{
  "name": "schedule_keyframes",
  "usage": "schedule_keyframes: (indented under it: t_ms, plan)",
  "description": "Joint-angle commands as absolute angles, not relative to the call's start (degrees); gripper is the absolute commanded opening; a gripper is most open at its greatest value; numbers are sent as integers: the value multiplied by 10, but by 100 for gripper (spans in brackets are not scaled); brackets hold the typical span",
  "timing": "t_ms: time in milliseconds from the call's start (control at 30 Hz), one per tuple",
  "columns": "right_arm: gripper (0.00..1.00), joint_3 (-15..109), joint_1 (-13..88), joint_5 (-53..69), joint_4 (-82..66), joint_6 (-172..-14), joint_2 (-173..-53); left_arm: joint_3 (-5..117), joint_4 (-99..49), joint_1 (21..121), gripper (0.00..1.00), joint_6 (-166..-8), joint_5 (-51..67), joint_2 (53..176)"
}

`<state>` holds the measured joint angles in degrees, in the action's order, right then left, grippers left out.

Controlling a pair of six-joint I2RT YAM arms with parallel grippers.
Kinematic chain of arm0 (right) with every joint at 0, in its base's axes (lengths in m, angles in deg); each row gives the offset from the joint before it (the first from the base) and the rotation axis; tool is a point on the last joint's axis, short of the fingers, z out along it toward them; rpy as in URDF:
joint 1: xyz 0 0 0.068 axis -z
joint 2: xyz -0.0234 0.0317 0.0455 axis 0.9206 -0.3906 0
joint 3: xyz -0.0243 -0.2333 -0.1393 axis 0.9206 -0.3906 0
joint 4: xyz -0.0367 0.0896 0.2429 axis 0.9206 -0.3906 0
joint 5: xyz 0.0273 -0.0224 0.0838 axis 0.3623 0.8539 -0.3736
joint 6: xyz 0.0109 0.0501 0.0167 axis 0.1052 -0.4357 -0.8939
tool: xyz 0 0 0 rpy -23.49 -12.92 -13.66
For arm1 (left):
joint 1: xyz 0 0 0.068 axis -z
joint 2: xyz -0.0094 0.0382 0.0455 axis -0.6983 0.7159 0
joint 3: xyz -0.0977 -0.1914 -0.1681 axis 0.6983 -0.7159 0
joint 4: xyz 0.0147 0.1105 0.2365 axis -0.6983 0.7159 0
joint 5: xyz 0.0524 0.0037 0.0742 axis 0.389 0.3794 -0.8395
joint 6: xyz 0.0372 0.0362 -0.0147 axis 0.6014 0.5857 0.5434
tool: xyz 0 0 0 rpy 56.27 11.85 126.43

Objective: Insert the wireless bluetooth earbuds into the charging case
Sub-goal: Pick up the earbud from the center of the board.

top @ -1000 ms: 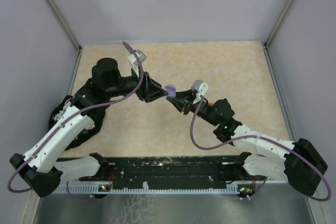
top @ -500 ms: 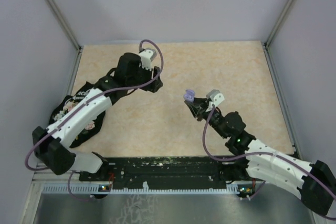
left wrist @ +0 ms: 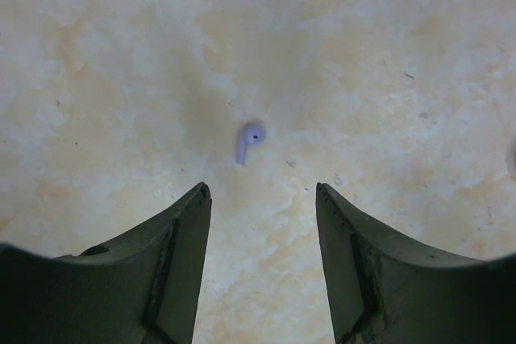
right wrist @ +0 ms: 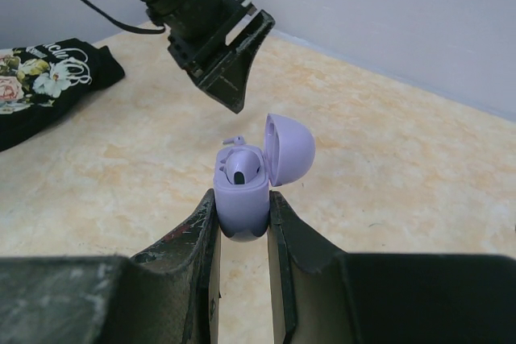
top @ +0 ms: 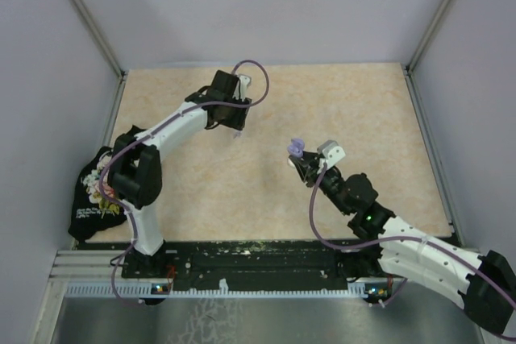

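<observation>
My right gripper [right wrist: 242, 204] is shut on a lilac charging case [right wrist: 242, 203], held upright above the table with its lid [right wrist: 287, 149] flipped open. One lilac earbud [right wrist: 242, 168] sits inside it. From above, the case [top: 296, 149] shows at the tip of the right gripper [top: 301, 162] near the table's middle. A second lilac earbud [left wrist: 248, 139] lies loose on the table, just ahead of my left gripper [left wrist: 263, 191], which hangs open above it with nothing between its fingers. In the top view that earbud [top: 236, 136] is a tiny speck below the left gripper [top: 232, 122].
A black cloth with a floral print [top: 93, 191] lies at the table's left edge, beside the left arm's base. Grey walls close in the table on three sides. A black rail [top: 258, 259] runs along the near edge.
The left arm has pulled away from the case, where both grippers met, and swung back and left over the loose earbud. The right gripper shifted slightly right, still gripping the case.
</observation>
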<state>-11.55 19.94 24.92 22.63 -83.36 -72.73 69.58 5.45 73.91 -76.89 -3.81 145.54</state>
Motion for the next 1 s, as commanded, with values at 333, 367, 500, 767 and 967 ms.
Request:
schedule_keyframes:
  t_ms: [333,367,500,767,967]
  plan:
    - [0,-118,225,247,256,-827,-732,839,122,702,55,-729,-13,1632]
    - [0,-118,227,246,256,-828,-732,842,122,702,55,-731,-7,1637]
    - [0,-117,231,239,253,-832,-732,846,118,702,53,-735,8,1651]
    - [0,-114,234,228,248,-839,-732,825,120,703,44,-739,15,1658]
    - [0,-115,234,211,242,-851,-733,788,120,704,35,-747,25,1649]
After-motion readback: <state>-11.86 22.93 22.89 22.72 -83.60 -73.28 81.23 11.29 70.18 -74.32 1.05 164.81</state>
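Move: The lavender earbud lies alone on the board some 5 cm ahead of the left hand, about 1 cm to its left and roughly 12 cm below. From that hand the lavender charging case, held open by the right hand, is about 17 cm back, 14 cm right and 11 cm higher; a white case on the board sits about 7 cm back and 15 cm right. From the right hand the earbud is some 22 cm ahead, 16 cm left and 22 cm down. Down and at first forward too, the left hand closes in on the lavender earbud: nearly 4 cm outward early on while sinking, then almost straight down, slowing, about 10 cm lower in all. The wrist tips the fingers some 15 degrees steeper, and they narrow from wide to roughly two-thirds of their starting gap, lining up on either side of the earbud without yet gripping it. ##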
